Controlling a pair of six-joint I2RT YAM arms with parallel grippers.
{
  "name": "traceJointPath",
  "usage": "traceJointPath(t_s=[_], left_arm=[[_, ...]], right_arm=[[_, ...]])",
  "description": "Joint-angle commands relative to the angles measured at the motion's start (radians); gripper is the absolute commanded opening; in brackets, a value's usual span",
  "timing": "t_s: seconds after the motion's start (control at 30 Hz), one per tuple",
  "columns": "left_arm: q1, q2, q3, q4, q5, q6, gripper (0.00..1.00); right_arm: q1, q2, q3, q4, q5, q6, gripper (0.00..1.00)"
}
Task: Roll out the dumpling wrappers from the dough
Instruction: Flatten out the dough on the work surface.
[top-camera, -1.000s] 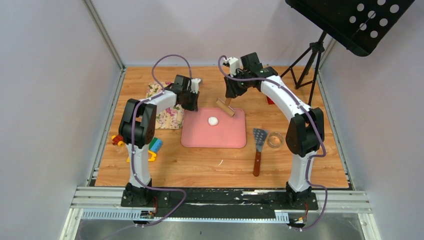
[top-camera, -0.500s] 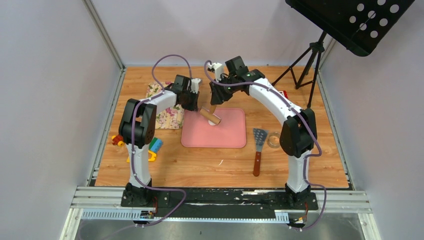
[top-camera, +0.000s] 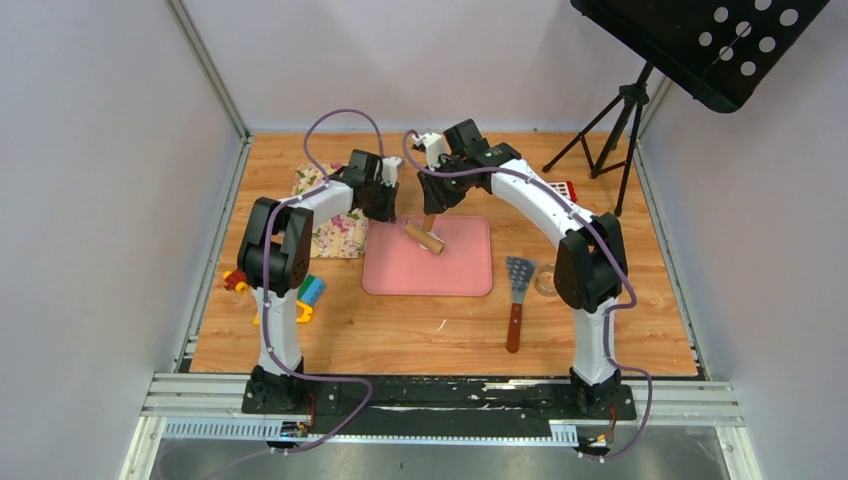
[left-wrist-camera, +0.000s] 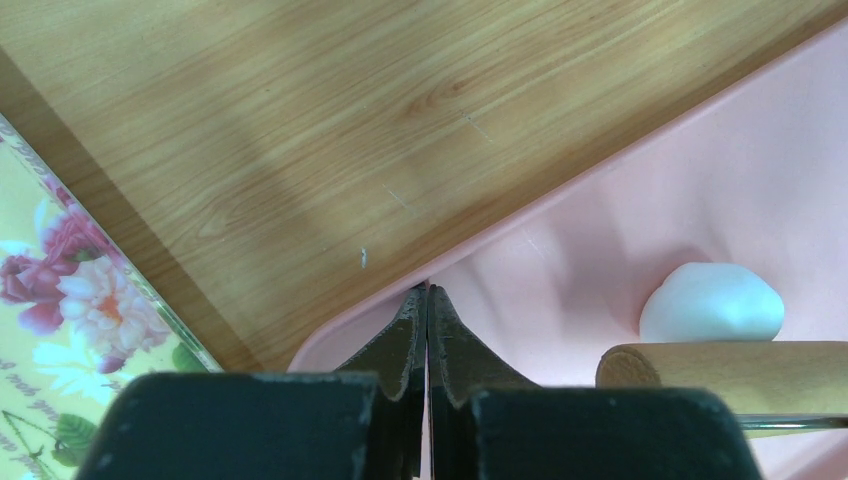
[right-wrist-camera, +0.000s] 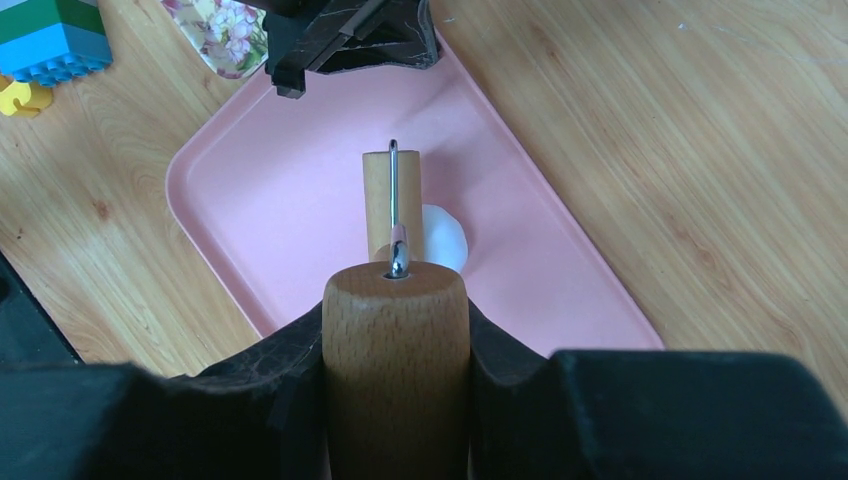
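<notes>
A small white ball of dough (right-wrist-camera: 447, 238) (left-wrist-camera: 712, 300) lies on the pink mat (top-camera: 460, 270) (right-wrist-camera: 260, 200). My right gripper (right-wrist-camera: 395, 330) (top-camera: 432, 205) is shut on the wooden handle of a rolling pin. Its roller (right-wrist-camera: 391, 200) (top-camera: 427, 238) (left-wrist-camera: 720, 375) sits low over the mat, right against the dough ball, which it partly hides in the top view. My left gripper (left-wrist-camera: 427, 295) (top-camera: 385, 205) is shut, its tips pressed at the mat's far left corner rim. No dumpling wrappers are in view.
A floral cloth (top-camera: 335, 228) lies left of the mat, with toy blocks (top-camera: 310, 290) nearer the front. To the mat's right lie a spatula (top-camera: 517, 292) and a small clear ring (top-camera: 549, 280). A tripod stand (top-camera: 610, 130) rises at the back right.
My right arm has swung left and brought the rolling pin down from the mat's far edge onto the dough ball. The left arm has stayed put.
</notes>
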Motion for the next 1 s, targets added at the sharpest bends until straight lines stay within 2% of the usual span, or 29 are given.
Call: traceJointPath(t_s=[0.0,0.23,0.4,0.5,0.7,0.97], left_arm=[[-0.004,-0.003,-0.016,-0.001,-0.03,0.006,0.0],[-0.004,-0.003,-0.015,-0.004,-0.032,0.007,0.0],[-0.004,-0.008,-0.015,-0.004,-0.032,0.008,0.0],[-0.004,-0.008,-0.016,-0.002,-0.032,0.008,0.0],[-0.004,-0.007,-0.016,-0.002,-0.032,0.008,0.0],[-0.004,-0.002,-0.014,-0.004,-0.035,0.009,0.0]], right_arm=[[-0.002,0.006,-0.016,-0.003,0.024,-0.038,0.0],[-0.015,-0.055,0.041,-0.015,-0.342,-0.005,0.0],[-0.03,-0.086,0.137,-0.059,-0.269,-0.064,0.0],[-0.029,-0.086,0.155,-0.094,-0.236,-0.191,0.0],[-0.025,-0.117,0.106,-0.161,-0.26,-0.61,0.0],[0.021,-0.136,0.04,-0.236,-0.253,-0.975,0.0]])
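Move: The dough lies almost straight under my right hand, about 12 cm down and maybe 1 cm left. The roller I still hold by its handle is some 2 cm left and 11 cm down, against the dough's near-left side. The pink tray's middle is roughly 4 cm back, 1 cm left and 13 cm down. From my left hand, shut and idle, the dough is about 5 cm back, 8 cm to the right and level. I draw my right hand back about 3 cm and slightly left, nearly level at first. Then I lift the roller off the dough, about 6 cm up, and sink 1.5 cm again at the end while easing right. As I lift, I swing the hand some 35 degrees counter-clockwise and tilt it, bringing the roller crosswise over the tray's far part, my fingers keeping their grip on the handle. ##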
